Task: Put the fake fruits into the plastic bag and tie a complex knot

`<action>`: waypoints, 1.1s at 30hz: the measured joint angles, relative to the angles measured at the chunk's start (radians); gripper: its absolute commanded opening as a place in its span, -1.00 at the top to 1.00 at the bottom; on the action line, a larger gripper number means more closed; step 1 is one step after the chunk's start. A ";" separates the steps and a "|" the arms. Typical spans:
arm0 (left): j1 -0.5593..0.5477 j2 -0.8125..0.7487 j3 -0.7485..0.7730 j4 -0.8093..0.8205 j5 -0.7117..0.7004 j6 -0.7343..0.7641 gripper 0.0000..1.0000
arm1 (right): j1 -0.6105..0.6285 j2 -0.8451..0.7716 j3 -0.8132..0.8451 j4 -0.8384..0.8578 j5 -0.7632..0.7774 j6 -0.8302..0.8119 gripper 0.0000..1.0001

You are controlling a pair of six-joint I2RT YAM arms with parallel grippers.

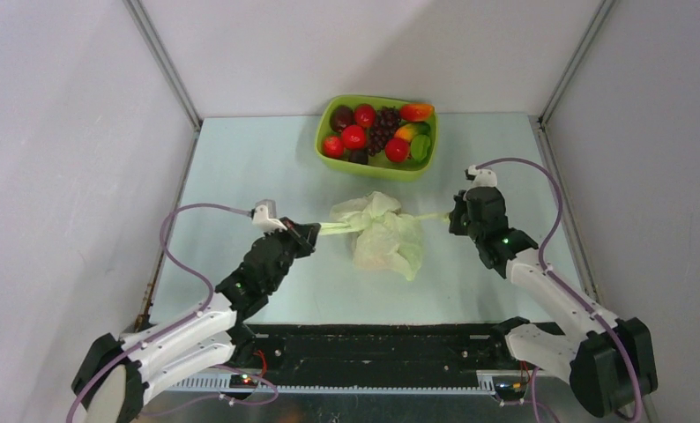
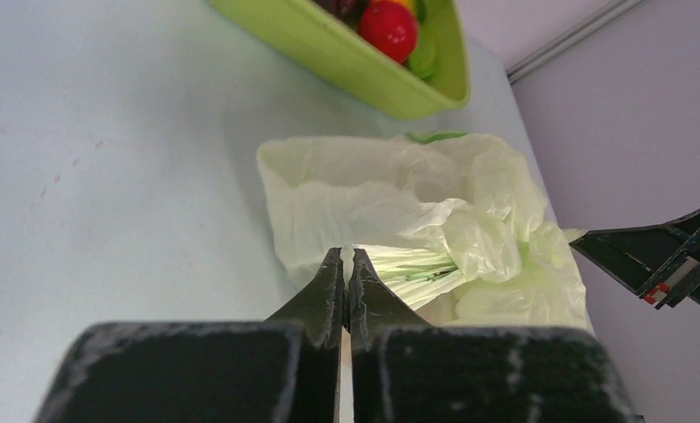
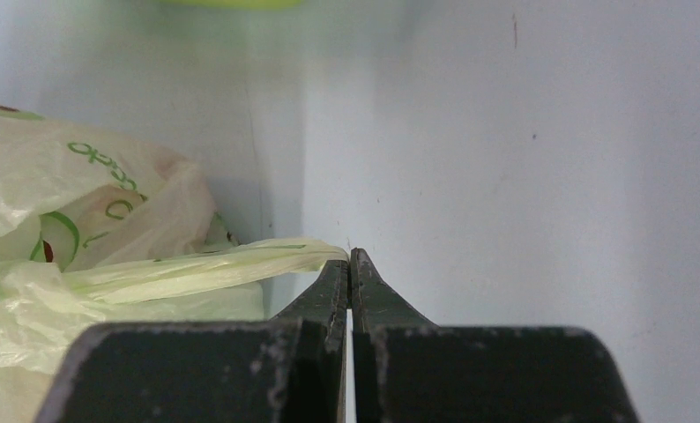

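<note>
The pale yellow-green plastic bag lies crumpled mid-table, and its contents do not show. Its two handles stretch out sideways from a bunched knot on top. My left gripper is shut on the left handle's end, and thin plastic shows between its tips in the left wrist view. My right gripper is shut on the right handle, which runs taut into its tips. Fake fruits lie in the tray behind the bag: red apples, a dark plum, purple grapes and a peach.
The lime-green tray stands at the back centre, just behind the bag, and its wall shows in the left wrist view. White walls close in the table on both sides and at the back. My right gripper appears beyond the bag in the left wrist view.
</note>
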 measured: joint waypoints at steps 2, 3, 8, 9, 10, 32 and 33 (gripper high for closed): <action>0.002 -0.024 0.039 -0.032 0.002 0.029 1.00 | 0.000 -0.030 0.013 -0.006 0.006 -0.004 1.00; 0.002 -0.029 0.054 -0.036 0.002 0.042 1.00 | 0.000 -0.041 0.024 -0.006 0.010 -0.008 1.00; 0.017 0.009 0.044 -0.029 0.025 0.057 1.00 | -0.002 -0.020 0.040 -0.009 0.011 -0.008 1.00; 0.019 0.010 0.043 -0.029 0.026 0.057 1.00 | -0.002 -0.008 0.040 -0.013 0.011 -0.008 1.00; 0.019 0.024 0.029 -0.024 0.030 0.054 1.00 | -0.002 0.004 0.039 -0.014 0.011 -0.008 1.00; 0.099 -0.014 0.216 -0.370 0.058 0.209 -0.99 | -0.049 -0.035 0.087 -0.153 -0.162 -0.108 -0.87; 0.099 -0.027 0.233 -0.396 0.059 0.217 -0.99 | -0.047 -0.040 0.103 -0.163 -0.193 -0.111 -0.96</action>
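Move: Each hand still pinches a twisted handle of the plastic bag, drawn out from the knot between them. From the left hand, the knot lies about 13 cm right, 2 cm ahead and 6 cm lower; the bag's body is 14 cm right and 3 cm nearer, about 10 cm below. From the right hand, the knot is about 13 cm left, level ahead and 4 cm below. The fruit basket stands some 20 cm ahead of it and 15 cm left. Keeping their pinch on the two handles, both hands bob up about 3 cm and sink again, the left to some 3 cm below its start, then pull outward from the knot about 2–3 cm and let go, fingers opening wide. The left rises about 5 cm, rolling some 15 degrees left side up; the right swings back left, turns counter-clockwise and rises slightly. ##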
